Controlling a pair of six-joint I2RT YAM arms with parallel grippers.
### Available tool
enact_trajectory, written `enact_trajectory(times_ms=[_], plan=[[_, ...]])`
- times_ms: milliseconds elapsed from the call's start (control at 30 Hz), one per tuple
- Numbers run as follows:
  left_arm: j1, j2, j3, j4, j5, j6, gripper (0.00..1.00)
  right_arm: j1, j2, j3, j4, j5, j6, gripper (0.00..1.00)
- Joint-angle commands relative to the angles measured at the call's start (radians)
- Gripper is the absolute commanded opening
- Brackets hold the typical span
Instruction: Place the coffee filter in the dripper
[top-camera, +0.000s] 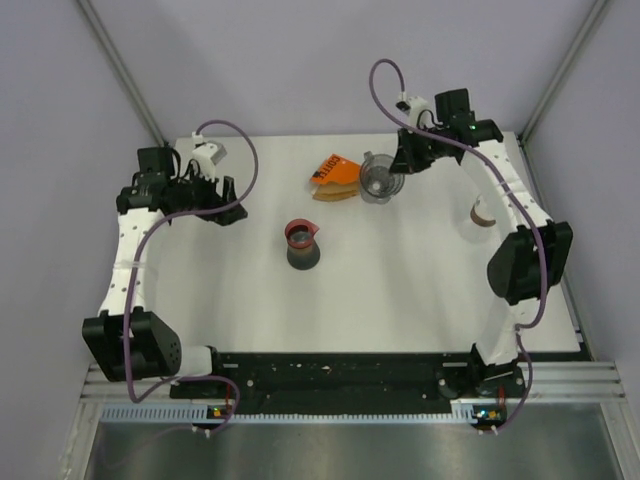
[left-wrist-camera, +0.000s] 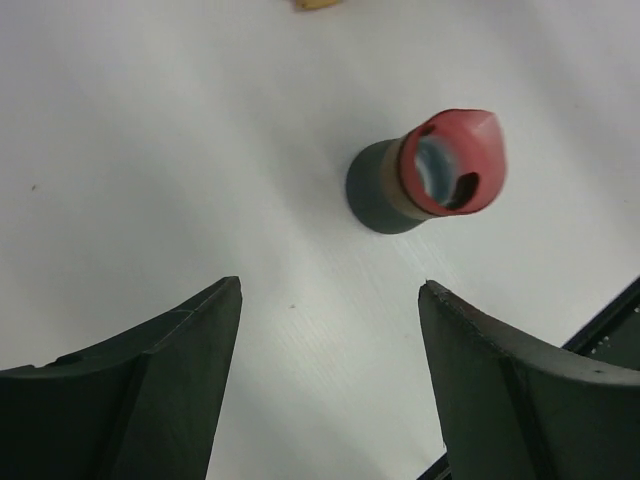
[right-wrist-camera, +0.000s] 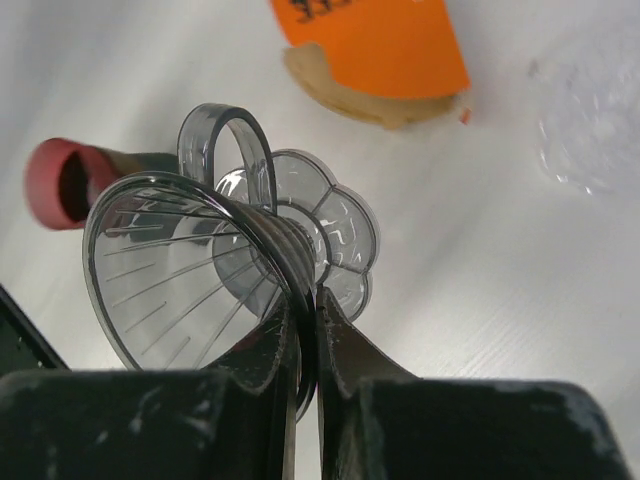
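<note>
The clear plastic dripper (top-camera: 377, 179) is held up over the back of the table; in the right wrist view the dripper (right-wrist-camera: 190, 270) fills the middle, its wall pinched between my fingers. My right gripper (top-camera: 402, 163) (right-wrist-camera: 310, 292) is shut on the dripper's rim. Just left of it lies an orange pack (top-camera: 335, 170) (right-wrist-camera: 375, 40) with a brown coffee filter (top-camera: 330, 194) (right-wrist-camera: 365, 100) sticking out of its edge. My left gripper (top-camera: 226, 207) (left-wrist-camera: 330, 287) hangs open over bare table at the left, holding nothing.
A dark carafe with a red lid (top-camera: 302, 245) (left-wrist-camera: 425, 175) stands mid-table, between the two grippers. A small brown and white curved object (top-camera: 483, 212) lies at the right, under the right arm. The black front rail (top-camera: 340, 372) runs along the near edge.
</note>
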Motion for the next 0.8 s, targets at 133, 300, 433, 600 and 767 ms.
enact_trajectory(times_ms=[133,300,433,600,767], plan=[[-0.117,-0.051,0.166,-0.200,0.266,0.266,0.81,0.261,0.069,0.443,-0.431,-0.153,-0.320,0.00],[-0.186,-0.049,0.192,-0.173,0.297,0.324,0.80,0.367,0.158,0.560,-0.496,-0.193,-0.383,0.00],[-0.209,-0.034,0.189,-0.153,0.295,0.358,0.80,0.410,0.180,0.576,-0.510,-0.208,-0.406,0.00],[-0.241,-0.014,0.161,-0.202,0.380,0.450,0.77,0.435,0.203,0.577,-0.496,-0.291,-0.416,0.00],[-0.260,-0.005,0.121,-0.129,0.398,0.387,0.73,0.461,0.262,0.626,-0.491,-0.345,-0.422,0.00]])
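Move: The right hand already holds the dripper by its rim. The red-rimmed carafe stands about 22 cm to that hand's left, 9 cm nearer the base and 16 cm below. The coffee filters lie some 14 cm ahead and 11 cm left, with the orange packet about 5 cm beyond them. From the empty, open left hand, the carafe is about 16 cm right, 2 cm ahead and 18 cm below; the dripper is about 35 cm right and 10 cm ahead. Still pinching the dripper's rim, the right hand swings it left and back towards the carafe, some 18 cm left and 14 cm back, arching up and then sinking part of the way while turning about 45 degrees counter-clockwise. The left hand, fingers staying open, comes right, back and up to meet the dripper, turning clockwise. ##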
